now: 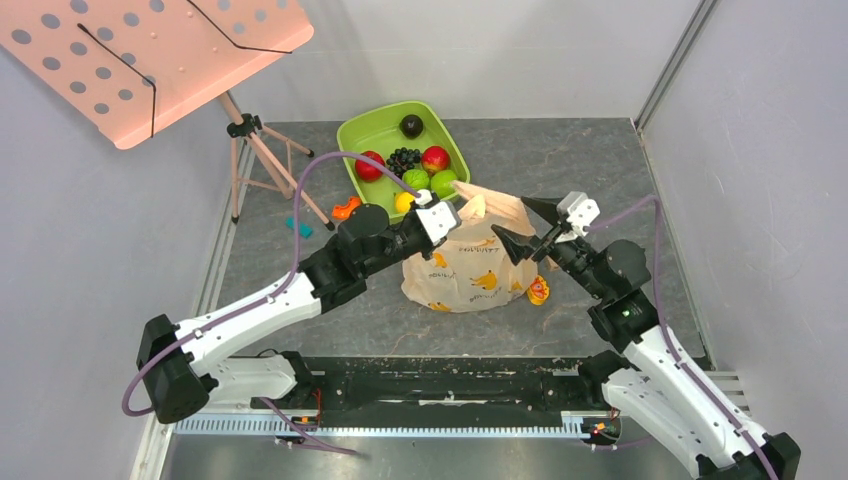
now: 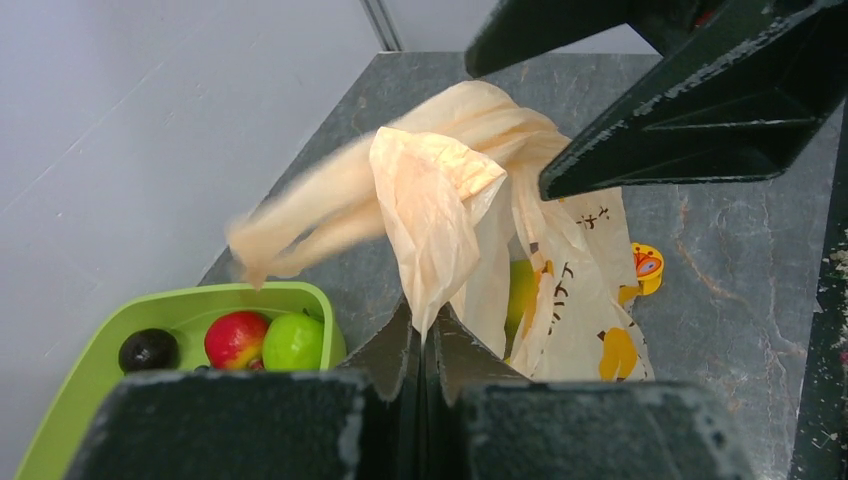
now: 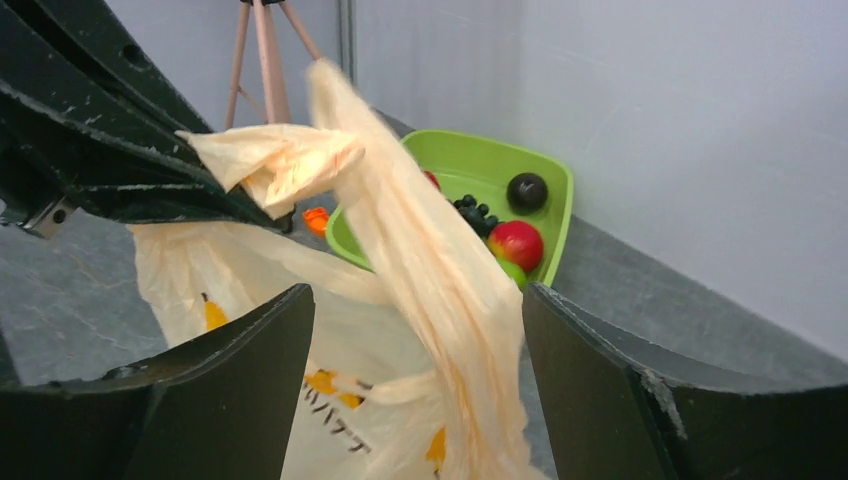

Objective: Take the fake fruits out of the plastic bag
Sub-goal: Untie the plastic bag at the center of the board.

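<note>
The plastic bag (image 1: 468,268) stands at mid-table, peach with yellow prints. My left gripper (image 1: 458,208) is shut on a bunched fold of its top edge (image 2: 430,200) and holds it up. My right gripper (image 1: 508,216) is open on the bag's other side. One loose handle strip (image 3: 440,290), blurred, hangs between its fingers (image 3: 230,370), touching neither. A yellow-green rounded shape (image 2: 520,290) shows inside the bag; the rest of the fake fruits in it are hidden. A small round yellow fruit (image 1: 404,201) lies by the tub's near rim.
Behind the bag, the green tub (image 1: 370,135) holds red, green and dark fruits and a blackish grape bunch (image 1: 403,160). An orange toy (image 1: 345,208), a teal block (image 1: 298,227) and a yellow-orange toy (image 1: 538,291) lie on the table. A pink music stand (image 1: 150,60) stands back left.
</note>
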`<state>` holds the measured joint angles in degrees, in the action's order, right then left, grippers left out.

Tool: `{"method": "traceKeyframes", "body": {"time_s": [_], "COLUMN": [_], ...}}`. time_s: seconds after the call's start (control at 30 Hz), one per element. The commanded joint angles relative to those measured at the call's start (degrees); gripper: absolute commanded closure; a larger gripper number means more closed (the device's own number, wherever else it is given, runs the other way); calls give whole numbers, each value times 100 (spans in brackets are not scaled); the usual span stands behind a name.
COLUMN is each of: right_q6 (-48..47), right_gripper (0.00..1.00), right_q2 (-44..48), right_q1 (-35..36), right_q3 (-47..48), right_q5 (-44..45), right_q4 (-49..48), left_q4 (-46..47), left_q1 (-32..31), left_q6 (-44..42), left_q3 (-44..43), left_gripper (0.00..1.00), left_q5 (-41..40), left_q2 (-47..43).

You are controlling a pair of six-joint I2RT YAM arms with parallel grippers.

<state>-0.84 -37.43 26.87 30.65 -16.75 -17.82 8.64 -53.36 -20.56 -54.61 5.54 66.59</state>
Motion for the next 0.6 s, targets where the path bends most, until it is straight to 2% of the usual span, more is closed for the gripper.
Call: {"method": "traceKeyframes", "body": {"time_s": [0.0,0.23,0.43,0.57], "right_q6": [-954,-1611,-1783,-1760], "right_gripper": [21,22,20,24], "right_q2": [-318,-1225,-1713,-1926], "right_q1": [3,2,0,2], "right_q3": [581,1564,1881,2049], "right_q5": [-134,-141,-309,-383], "right_q4": [267,1248,1307,1179], "left_q4": [425,541,641,699], "left_q1": [19,19,22,28], "left_q6": [67,28,3,25], "left_q3": [99,202,280,297], "left_gripper": [98,98,98,98], "left_q5": [140,106,79,80], "left_q2": [-145,-225,-273,-291]}}
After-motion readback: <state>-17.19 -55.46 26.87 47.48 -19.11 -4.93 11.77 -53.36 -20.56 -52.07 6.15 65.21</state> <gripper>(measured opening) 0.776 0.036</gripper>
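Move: Some 3 cm ahead and 4 cm to the left of the open right hand, about level with it, hangs the bag's loose handle strip. The handle end pinched by the left fingers is about 8 cm to the right hand's left, level with it. The bag body is also some 8 cm left but about 22 cm lower, and the toy lies roughly 5 cm back, 6 cm right and 28 cm below. From the left hand, the loose strip is about 3 cm ahead and 4 cm right. Reaching forward about 5 cm and some 2 cm to its left, the right hand brings its wide-open fingers around the loose handle strip, arching up slightly, then sinking again. It rolls nearly 20 degrees on the way, left side down. The left hand stays almost in place, still pinching the other handle end. ##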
